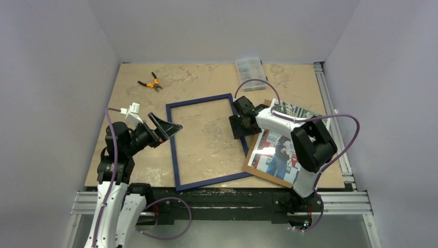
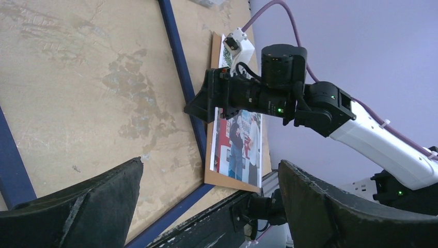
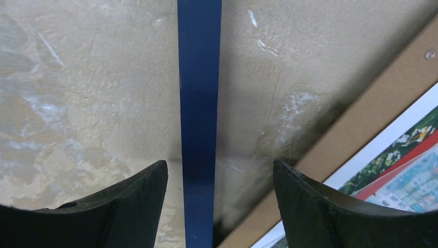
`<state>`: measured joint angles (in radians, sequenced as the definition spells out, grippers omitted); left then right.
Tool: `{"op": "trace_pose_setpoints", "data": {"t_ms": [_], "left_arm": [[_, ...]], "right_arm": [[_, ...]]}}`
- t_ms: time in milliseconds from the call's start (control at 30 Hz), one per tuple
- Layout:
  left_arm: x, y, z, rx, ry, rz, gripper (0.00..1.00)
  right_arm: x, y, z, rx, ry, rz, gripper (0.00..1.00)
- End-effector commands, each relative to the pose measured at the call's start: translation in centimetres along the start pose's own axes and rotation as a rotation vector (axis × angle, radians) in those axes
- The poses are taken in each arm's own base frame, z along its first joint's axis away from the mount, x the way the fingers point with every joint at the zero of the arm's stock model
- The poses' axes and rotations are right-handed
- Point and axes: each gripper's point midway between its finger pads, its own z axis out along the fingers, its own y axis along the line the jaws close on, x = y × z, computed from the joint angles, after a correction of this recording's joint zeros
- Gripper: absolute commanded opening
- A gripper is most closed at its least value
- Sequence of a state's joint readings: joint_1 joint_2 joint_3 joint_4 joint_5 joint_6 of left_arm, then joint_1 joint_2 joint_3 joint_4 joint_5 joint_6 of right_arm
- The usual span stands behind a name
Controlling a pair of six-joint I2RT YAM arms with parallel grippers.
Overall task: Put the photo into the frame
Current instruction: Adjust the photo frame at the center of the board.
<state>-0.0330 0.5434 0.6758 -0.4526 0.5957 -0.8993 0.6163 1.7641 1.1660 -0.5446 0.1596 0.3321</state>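
Note:
The frame point(image 1: 173, 155) lies flat on the table with its dark blue face up. The photo point(image 1: 276, 155) lies picture-up on a plain brown board point(image 1: 264, 173) to the frame's right, and the board's left edge overlaps the frame's right rail. My right gripper point(image 1: 235, 120) is open and hovers low over that right rail. In the right wrist view the blue rail point(image 3: 199, 103) runs straight between the fingers point(image 3: 129, 206), with the board point(image 3: 361, 129) and the photo point(image 3: 413, 170) at right. My left gripper point(image 1: 168, 126) is open and empty, raised over the frame's left rail.
Orange-handled pliers point(image 1: 150, 82) lie at the back left. A clear plastic box point(image 1: 250, 66) stands at the back middle. Aluminium rails point(image 1: 330, 103) edge the table's right and front sides. The left wrist view shows the right arm point(image 2: 289, 98) above the photo point(image 2: 237, 139).

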Motion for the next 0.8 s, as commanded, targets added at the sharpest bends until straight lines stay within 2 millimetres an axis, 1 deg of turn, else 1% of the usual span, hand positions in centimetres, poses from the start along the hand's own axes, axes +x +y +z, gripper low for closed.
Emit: {"op": "trace_pose_setpoints", "data": {"t_ms": [0,100,133,200,267,367,500,633,767], "left_arm": [[-0.9,-1.3,0.0,0.043,-0.023,0.011,1.0],[-0.9,-1.3,0.0,0.043,-0.024,0.003,1.0],[-0.9,-1.4,-0.1,0.045,-0.025,0.005,1.0],[-0.9,-1.6,-0.2,0.047,-0.026,0.005,1.0],[-1.0,-1.7,-0.4,0.047,-0.032,0.007,1.0],[-1.0,-2.1,-0.7,0.057,-0.038,0.011,1.0],[-1.1,-2.7,-1.1,0.065,-0.038,0.023,1.0],[-0.9,-2.6,-1.3,0.055,-0.028,0.029,1.0],[-0.7,-2.6,-1.3,0.055,-0.019,0.029,1.0]], "right_arm": [[0.1,-0.6,0.2,0.052,0.018,0.005,0.7],[0.6,0.4,0.8,-0.003,0.033,0.012,0.62],[0.9,0.7,1.0,-0.019,0.041,0.016,0.58],[1.2,1.3,1.4,-0.051,0.056,0.024,0.4],[1.4,2.1,1.7,-0.086,0.072,0.035,0.26],[1.5,3.6,1.7,-0.154,0.097,0.087,0.14],[0.7,4.2,0.9,-0.171,0.078,0.178,0.05],[-0.2,4.8,0.4,-0.187,0.056,0.252,0.01],[-0.6,6.0,0.5,-0.233,0.064,0.313,0.0]]}}
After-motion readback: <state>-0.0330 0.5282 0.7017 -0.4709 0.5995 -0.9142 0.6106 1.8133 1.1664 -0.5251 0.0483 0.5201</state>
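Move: The right side bar of the empty blue frame lies between the right hand's open fingers, roughly level fore and aft, about 1 cm to their left and 2 cm below. The photo on its board is centred some 17 cm to the right and 4 cm back, and the clear plastic box stands about 26 cm ahead and 4 cm right. From the left hand, the same bar is about 23 cm right, 10 cm ahead and 23 cm below. The right hand sinks just under 2 cm so that its fingers straddle the blue frame's right side bar near mid-length, then closes on the bar and pinches it between both fingertips. From there the hand stays low and draws the held bar some 2 cm to the left, with barely any drift back, while the wrist turns clockwise by roughly 8 degrees and rolls slightly so that its left side rises. ##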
